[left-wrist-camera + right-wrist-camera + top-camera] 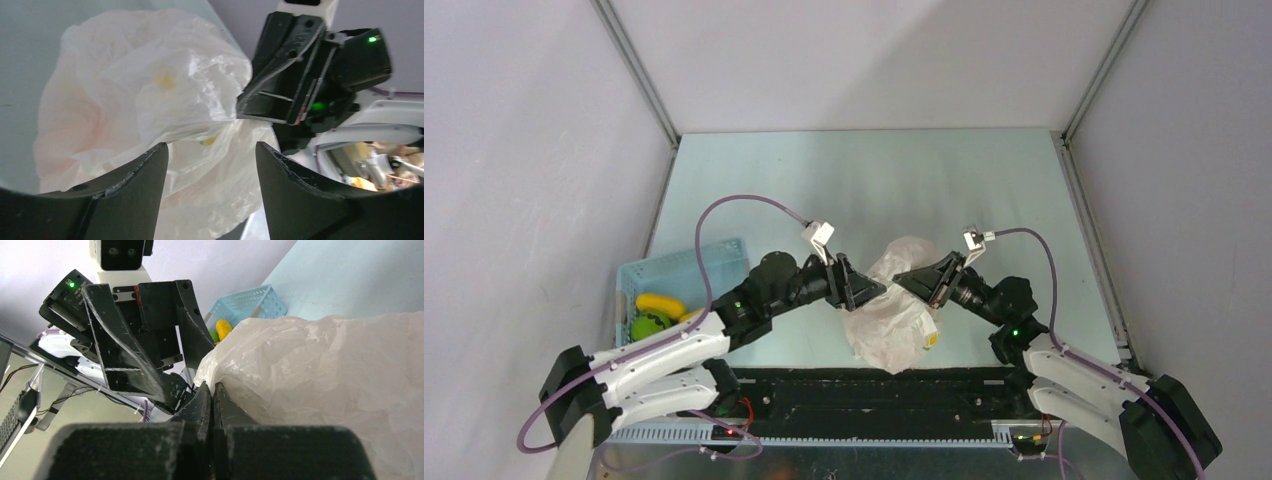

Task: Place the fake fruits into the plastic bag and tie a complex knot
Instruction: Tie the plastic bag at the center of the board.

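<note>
The plastic bag sits bulging on the table between my two arms, crinkly white with faint yellow marks. A peach tint of the fake fruits shows through its skin. My left gripper is open at the bag's left side, its fingers spread with loose plastic lying between them, not pinched. My right gripper is shut on a fold of the plastic bag at its upper edge, and its closed tips face the left gripper closely. The knot is out of view.
A light blue slatted basket stands at the left of the table, holding a yellow fruit and a green one. Grey walls enclose the table on three sides. A black rail runs along the near edge.
</note>
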You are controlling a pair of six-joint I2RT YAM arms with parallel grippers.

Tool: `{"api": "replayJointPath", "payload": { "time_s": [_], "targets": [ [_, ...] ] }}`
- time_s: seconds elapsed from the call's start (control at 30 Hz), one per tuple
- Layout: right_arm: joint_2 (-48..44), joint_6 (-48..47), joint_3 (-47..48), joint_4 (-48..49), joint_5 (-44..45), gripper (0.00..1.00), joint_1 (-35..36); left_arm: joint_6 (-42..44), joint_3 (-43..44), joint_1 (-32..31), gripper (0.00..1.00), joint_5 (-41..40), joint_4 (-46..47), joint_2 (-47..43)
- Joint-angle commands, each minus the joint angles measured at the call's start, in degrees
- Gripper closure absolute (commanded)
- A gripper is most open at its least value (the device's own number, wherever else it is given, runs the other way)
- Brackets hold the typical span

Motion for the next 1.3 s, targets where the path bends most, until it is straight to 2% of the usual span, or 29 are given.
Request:
{"api": "replayJointPath", "payload": {
  "time_s": [0.0,0.1,0.2,0.27,0.8,0.93,1.17,1.27],
  "targets": [
    [-0.61,0.72,-0.29,4.20,-1.28,1.00,-0.28,-8.25,1.32,1.34,0.29,5.18,2.64,-1.48],
    [-0.42,0.88,-0.26,5.04,-1.66,1.00,-0.24,-9.73,3.06,2.05,0.29,5.87,0.87,-0.64],
    [-0.47,1.18,-0.42,5.56,-1.61,1.00,-0.22,-10.28,4.13,2.25,0.36,5.95,-0.83,-0.14],
    [-0.49,1.40,-0.53,5.84,-1.61,1.00,-0.26,-10.36,4.56,2.23,0.37,6.40,-0.97,-0.05],
    [6.11,6.68,-2.11,19.81,-7.39,1.00,-1.30,-16.25,5.36,3.99,0.36,7.75,3.56,5.96],
    [6.07,6.55,-2.16,19.40,-7.12,1.00,-1.40,-17.24,4.57,4.06,0.44,8.90,6.57,6.41],
    [5.00,6.11,-2.26,17.81,-6.70,1.00,-1.76,-18.89,2.50,4.46,0.50,11.37,11.77,6.42],
    [4.73,6.03,-2.25,17.34,-6.65,1.00,-1.82,-18.98,2.18,4.68,0.56,11.07,11.51,5.98]
  ]
}}
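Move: The plastic bag's pinched rim, held up in the right fingertips, is the left hand's aim: about 3 cm to its right, 2 cm ahead and 1 cm above. The full body of the bag lies on the table about 3 cm right of the left hand, 5 cm back and 10 cm below. For the right hand, the rim is right at its fingertips, with no offset. The bag's rim stays pinched in the shut right fingers, which draw it back and up by just over 1 cm each. The open left fingers close in on it, working about 2 cm right and ending about 2 cm higher after a bob up and down, rolling some 15 degrees about their own length and narrowing partway around the plastic beside the right fingertips. ##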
